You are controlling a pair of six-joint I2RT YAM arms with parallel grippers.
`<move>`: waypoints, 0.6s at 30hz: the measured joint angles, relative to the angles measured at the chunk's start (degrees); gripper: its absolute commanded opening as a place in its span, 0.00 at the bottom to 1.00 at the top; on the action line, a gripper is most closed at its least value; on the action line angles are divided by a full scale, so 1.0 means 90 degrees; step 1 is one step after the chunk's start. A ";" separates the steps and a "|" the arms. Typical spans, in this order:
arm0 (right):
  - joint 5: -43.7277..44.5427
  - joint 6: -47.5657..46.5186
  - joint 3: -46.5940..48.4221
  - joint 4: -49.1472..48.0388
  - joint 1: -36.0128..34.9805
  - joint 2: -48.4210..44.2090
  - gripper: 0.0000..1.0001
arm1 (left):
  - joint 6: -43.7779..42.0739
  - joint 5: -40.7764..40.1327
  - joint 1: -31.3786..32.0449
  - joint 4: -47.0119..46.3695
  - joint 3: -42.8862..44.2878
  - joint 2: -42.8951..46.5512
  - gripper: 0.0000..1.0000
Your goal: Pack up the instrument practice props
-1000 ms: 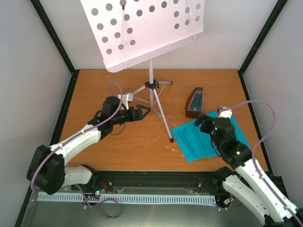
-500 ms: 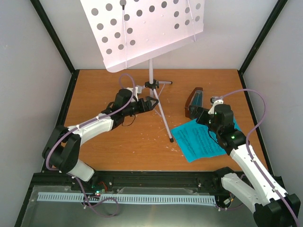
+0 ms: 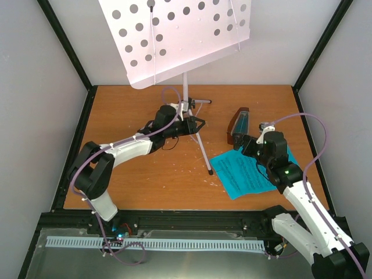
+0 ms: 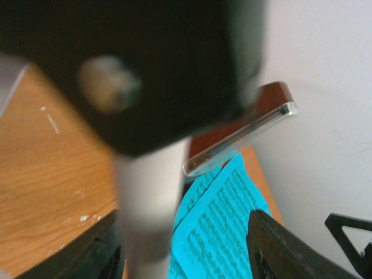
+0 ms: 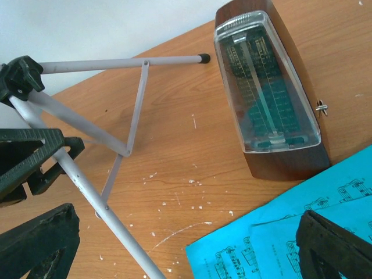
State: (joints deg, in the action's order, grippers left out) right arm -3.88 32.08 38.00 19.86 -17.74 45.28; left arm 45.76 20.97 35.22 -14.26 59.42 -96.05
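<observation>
The silvery music stand (image 3: 180, 35) stands at the back centre, its perforated desk high over the tripod. My left gripper (image 3: 196, 125) is open astride the upper part of the front tripod leg (image 4: 148, 203). The leg lies against one finger, with a gap to the other. The brown metronome (image 3: 239, 126) stands upright to the right, clear cover facing front. The cyan sheet-music pages (image 3: 244, 174) lie just in front of it. My right gripper (image 3: 244, 142) hovers open over the pages' far corner, near the metronome's base, holding nothing.
The tripod's other legs spread left and right from the hub (image 3: 186, 104), and the front leg's foot (image 3: 210, 172) rests near the pages' left corner. White walls and black frame posts close in the wooden table (image 3: 116, 174) on three sides.
My left arm has reached right to the stand, and its jaws have narrowed around the front leg. My right gripper has moved toward the metronome.
</observation>
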 measured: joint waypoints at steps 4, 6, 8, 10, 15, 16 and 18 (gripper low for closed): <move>0.0017 0.0012 -0.0027 0.0022 0.0002 0.0034 1.00 | -0.0087 -0.0204 0.0158 0.0146 0.0240 -0.0143 0.35; 0.0027 0.0010 -0.0027 0.0024 0.0005 0.0061 1.00 | -0.0080 -0.0306 0.0194 0.0185 0.0240 -0.0158 0.25; 0.0029 0.0012 -0.0027 0.0032 0.0005 0.0095 1.00 | -0.0075 -0.0372 0.0214 0.0231 0.0240 -0.0175 0.14; 0.0034 0.0012 -0.0027 0.0039 0.0005 0.0097 1.00 | -0.0182 -0.0410 0.0214 0.0284 0.0238 -0.0189 0.06; 0.0027 0.0007 -0.0027 0.0068 0.0005 0.0078 1.00 | -0.0568 -0.0546 0.0250 0.0352 0.0131 -0.0053 0.00; 0.0027 0.0007 -0.0027 0.0080 0.0005 0.0058 1.00 | -0.0602 -0.0532 0.0250 0.0359 0.0022 0.0051 0.00; 0.0024 -0.0015 -0.0027 0.0117 0.0005 -0.0015 1.00 | -0.0726 -0.0408 0.0216 0.0430 -0.0279 0.0362 0.00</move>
State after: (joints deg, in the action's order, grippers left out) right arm -3.66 31.94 37.76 20.91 -17.69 45.15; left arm 39.22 17.30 37.17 -10.39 56.90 -92.79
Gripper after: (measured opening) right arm 0.998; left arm 0.130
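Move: The music stand's tube just below its black hub is already between the left hand's open pads, only about 1 cm to their right. The hub is roughly 6 cm ahead, 3 cm left and a little above; the front leg's foot lies some 16 cm back, 6 cm right. The metronome is about 8 cm ahead and 17 cm right, down on the table. From the right hand, the tube lies about 9 cm ahead and 14 cm left, slightly lower. The stand's tube is pinched by the left hand, which settles about 1 cm to the right and 1 cm down onto it while its fingers close from a bit over half open to nearly shut. With the tube gripped, the hand then draws back about 2 cm and some 1.5 cm left, dragging the stand towards the robot, the wrist rolling barely 5 degrees. ##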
